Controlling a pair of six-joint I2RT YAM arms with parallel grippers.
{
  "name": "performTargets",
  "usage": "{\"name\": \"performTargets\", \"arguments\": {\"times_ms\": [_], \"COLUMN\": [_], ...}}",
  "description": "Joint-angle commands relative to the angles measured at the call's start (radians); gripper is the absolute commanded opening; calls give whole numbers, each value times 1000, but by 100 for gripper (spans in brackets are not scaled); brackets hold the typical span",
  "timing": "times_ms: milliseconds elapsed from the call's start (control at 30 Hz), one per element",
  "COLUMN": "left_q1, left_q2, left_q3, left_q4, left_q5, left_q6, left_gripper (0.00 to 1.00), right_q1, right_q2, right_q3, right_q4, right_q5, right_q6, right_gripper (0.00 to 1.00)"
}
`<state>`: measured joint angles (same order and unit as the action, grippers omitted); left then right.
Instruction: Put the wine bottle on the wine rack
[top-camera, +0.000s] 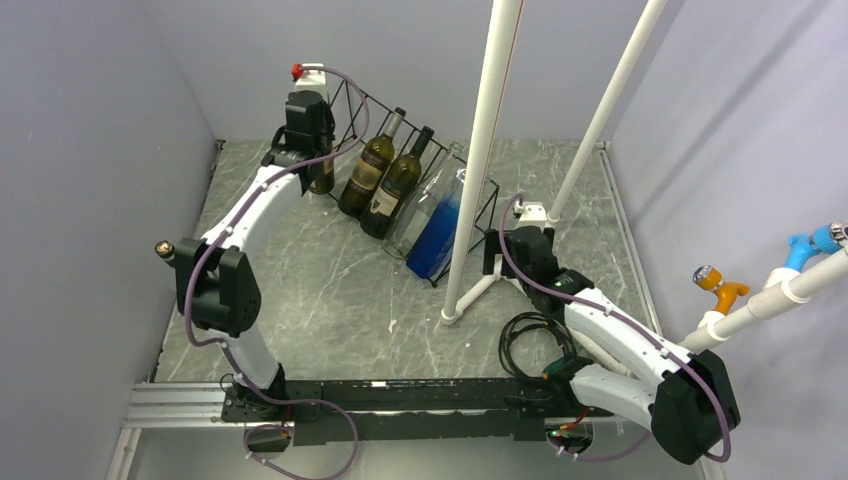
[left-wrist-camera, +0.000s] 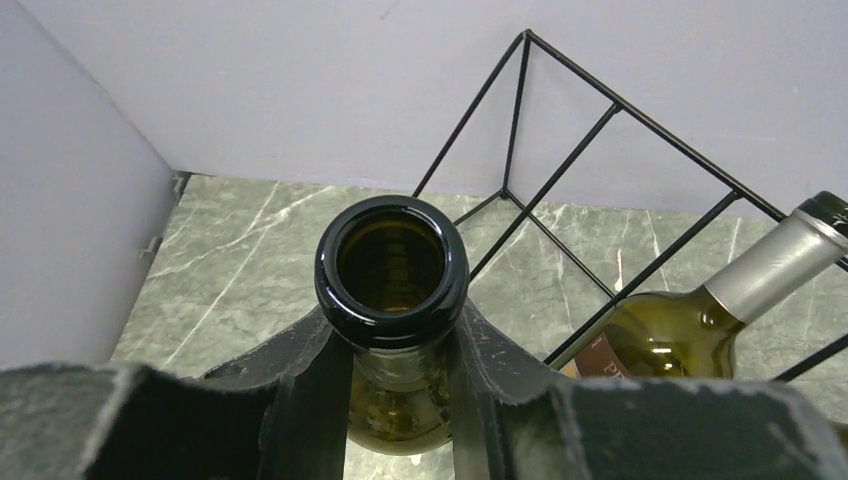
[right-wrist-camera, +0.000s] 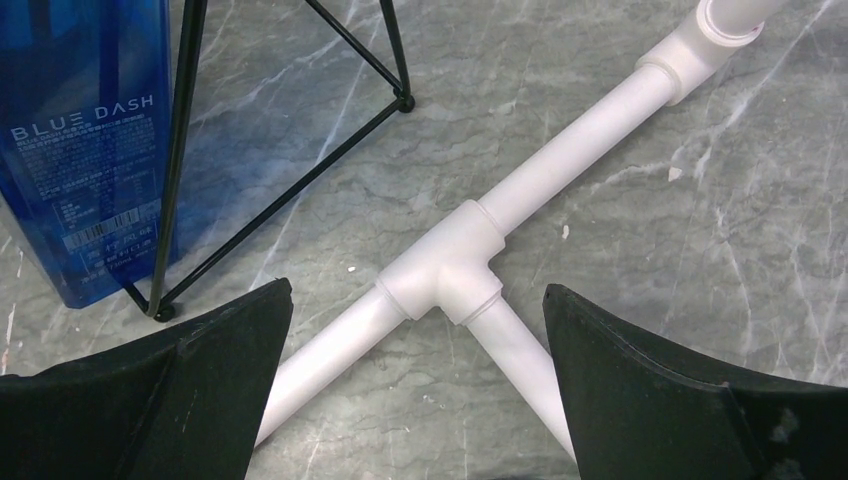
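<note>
My left gripper (top-camera: 305, 150) is shut on the neck of a dark green wine bottle (top-camera: 323, 178) at the left end of the black wire wine rack (top-camera: 352, 105). In the left wrist view the open bottle mouth points at the camera. Both fingers (left-wrist-camera: 300, 390) press the wine bottle (left-wrist-camera: 392, 400) just under its lip, and the bottle's lower body shows below the left gripper. The wine rack (left-wrist-camera: 560, 172) bars run behind and to the right. My right gripper (top-camera: 495, 260) stands open and empty, low over the table by the rack's right end; the right gripper (right-wrist-camera: 415, 300) hangs above a white pipe joint.
On the rack lie two dark green bottles (top-camera: 368, 168) (top-camera: 398, 185), a clear one (top-camera: 425, 205) and a blue one (top-camera: 440, 230). A white pipe stand (top-camera: 480, 160) rises beside the rack's right end, its base (right-wrist-camera: 450, 270) on the marble table. Black cables (top-camera: 530, 335) lie by the right arm.
</note>
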<state>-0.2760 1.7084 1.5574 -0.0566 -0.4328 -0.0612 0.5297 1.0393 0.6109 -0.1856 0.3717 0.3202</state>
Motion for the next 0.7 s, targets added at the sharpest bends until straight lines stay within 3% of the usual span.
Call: {"name": "performTargets", "arguments": {"times_ms": [0,333,667], "left_q1": [3,-4,-33], "left_q2": [45,144,280], "left_q3": [113,157,288], "left_q4": [128,106,-19], "left_q5": [30,54,18], "left_q6": [19,29,194], "left_gripper": [0,0,0], "right_q1": [-8,-11,-17], "right_q2": [-15,-2,5], "right_q3": [22,15,4], "right_q4": [40,46,56], "right_q5": [27,26,15], "right_q6": [-8,-13,-9], "right_gripper": [100,100,100]}}
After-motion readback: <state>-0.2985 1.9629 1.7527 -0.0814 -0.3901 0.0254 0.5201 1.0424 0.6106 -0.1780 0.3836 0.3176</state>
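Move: Some 8 cm ahead of the left hand, 5 cm to its right and 15 cm lower is the middle of the rack's empty left-end slot, where the wine bottle held by its neck is bound. The brown-label bottle leans in the rack about 3 cm ahead, 11 cm right and 17 cm down; the pale-label bottle is beyond it, 17 cm right and 3 cm back, equally low. From the idle right hand the slot lies roughly 31 cm ahead, 37 cm left and slightly higher. Carrying the upright wine bottle onward by its neck, the left hand goes forward and steeply down towards the rack's empty left-end slot, then, the sinking nearly done, eases on forward and to the right, closer to the brown-label bottle. It travels about 5 cm forward, 5 cm down and 3 cm right; the wrist tips and rolls slightly, left side rising, and the fingers keep their grip. ##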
